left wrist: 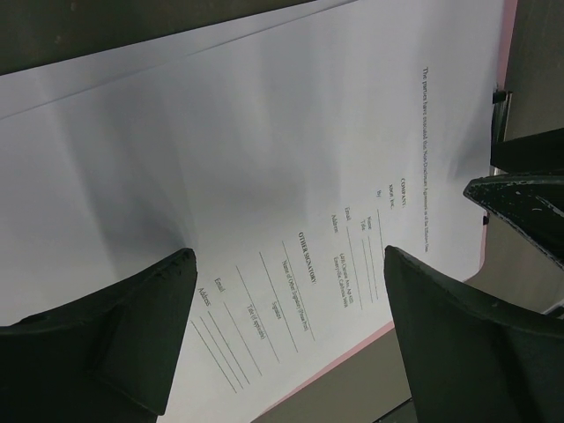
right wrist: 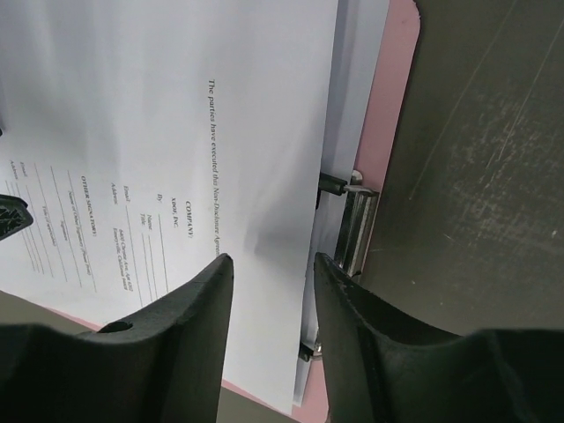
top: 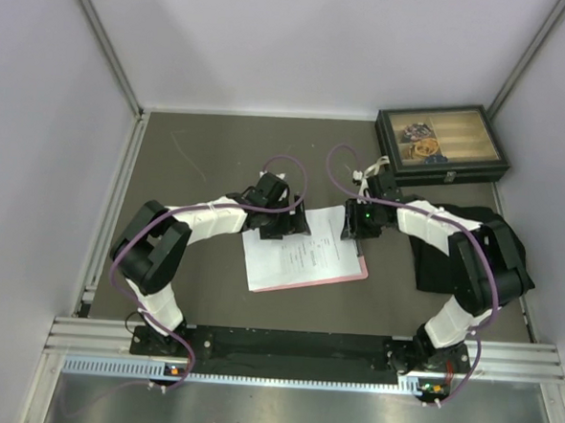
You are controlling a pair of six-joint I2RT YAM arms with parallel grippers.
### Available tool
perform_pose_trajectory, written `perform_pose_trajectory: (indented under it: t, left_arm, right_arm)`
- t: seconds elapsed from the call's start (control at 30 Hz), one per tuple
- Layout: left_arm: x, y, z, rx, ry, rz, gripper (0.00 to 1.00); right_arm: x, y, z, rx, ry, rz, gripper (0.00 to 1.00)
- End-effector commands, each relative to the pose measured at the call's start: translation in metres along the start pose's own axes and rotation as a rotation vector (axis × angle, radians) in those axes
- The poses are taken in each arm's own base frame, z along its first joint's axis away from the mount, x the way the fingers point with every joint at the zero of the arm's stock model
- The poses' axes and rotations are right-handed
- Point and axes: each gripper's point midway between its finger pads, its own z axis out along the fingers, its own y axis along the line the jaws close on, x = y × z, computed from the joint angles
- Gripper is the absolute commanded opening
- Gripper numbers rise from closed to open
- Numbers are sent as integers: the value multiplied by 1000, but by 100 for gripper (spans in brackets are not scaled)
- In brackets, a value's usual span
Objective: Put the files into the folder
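Note:
The files lie stacked on the pink folder [top: 361, 268] mid-table. The sparse-print sheet [top: 299, 256] is on top. The other sheet shows only as a white strip [right wrist: 352, 88] under it, its print hidden. The folder's pink edge [right wrist: 392, 88] and metal clip [right wrist: 359, 229] show in the right wrist view. My left gripper [top: 280, 221] is open just above the top sheet [left wrist: 264, 176], near the folder's pink edge [left wrist: 352, 342]. My right gripper [top: 357, 224] is closing, its jaws [right wrist: 273, 260] over the sheets' edge beside the clip, holding nothing.
A dark box with a glass lid [top: 442, 145] stands at the back right. A black cloth [top: 463, 246] lies under the right arm. White walls and an aluminium rail [top: 110, 211] bound the table.

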Motion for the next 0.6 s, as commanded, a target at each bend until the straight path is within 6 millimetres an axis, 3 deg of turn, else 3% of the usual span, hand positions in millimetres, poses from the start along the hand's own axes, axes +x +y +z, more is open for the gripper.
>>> perform_pose_trajectory:
  t: [0.0, 0.4, 0.53, 0.57]
  left_arm:
    - [-16, -17, -14, 36, -63, 31, 91]
    - [-23, -18, -21, 23, -79, 49, 92]
    - [-24, -18, -22, 16, -84, 56, 92]
    - [-24, -17, -22, 14, -83, 55, 92]
  right_arm:
    - [-3, 8, 4, -40, -14, -16, 40]
    - [-5, 24, -2, -54, -9, -37, 8]
    - [-4, 28, -4, -64, -9, -25, 9]
    - [-4, 28, -4, -61, -10, -23, 13]
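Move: Just beside the right fingertips lies the folder's metal clip, its middle about 3 cm to the right, 2 cm back and 1 cm below the hand point. The top file sheet's middle is roughly 11 cm to this hand's left and 5 cm back. A white strap lies some 17 cm ahead and 7 cm to the right. From the left hand the clip is about 14 cm to the right, level fore-and-aft and 2 cm lower. Closing from a bit under half open to almost shut, the right fingers come together at the sheets' clip-side edge and seem to pinch the clip's black-ended bar. Staying low, the right hand meanwhile eases about 1.5 cm left and 1 cm back, pushing the stack towards the left hand, with almost no turn of the wrist. ##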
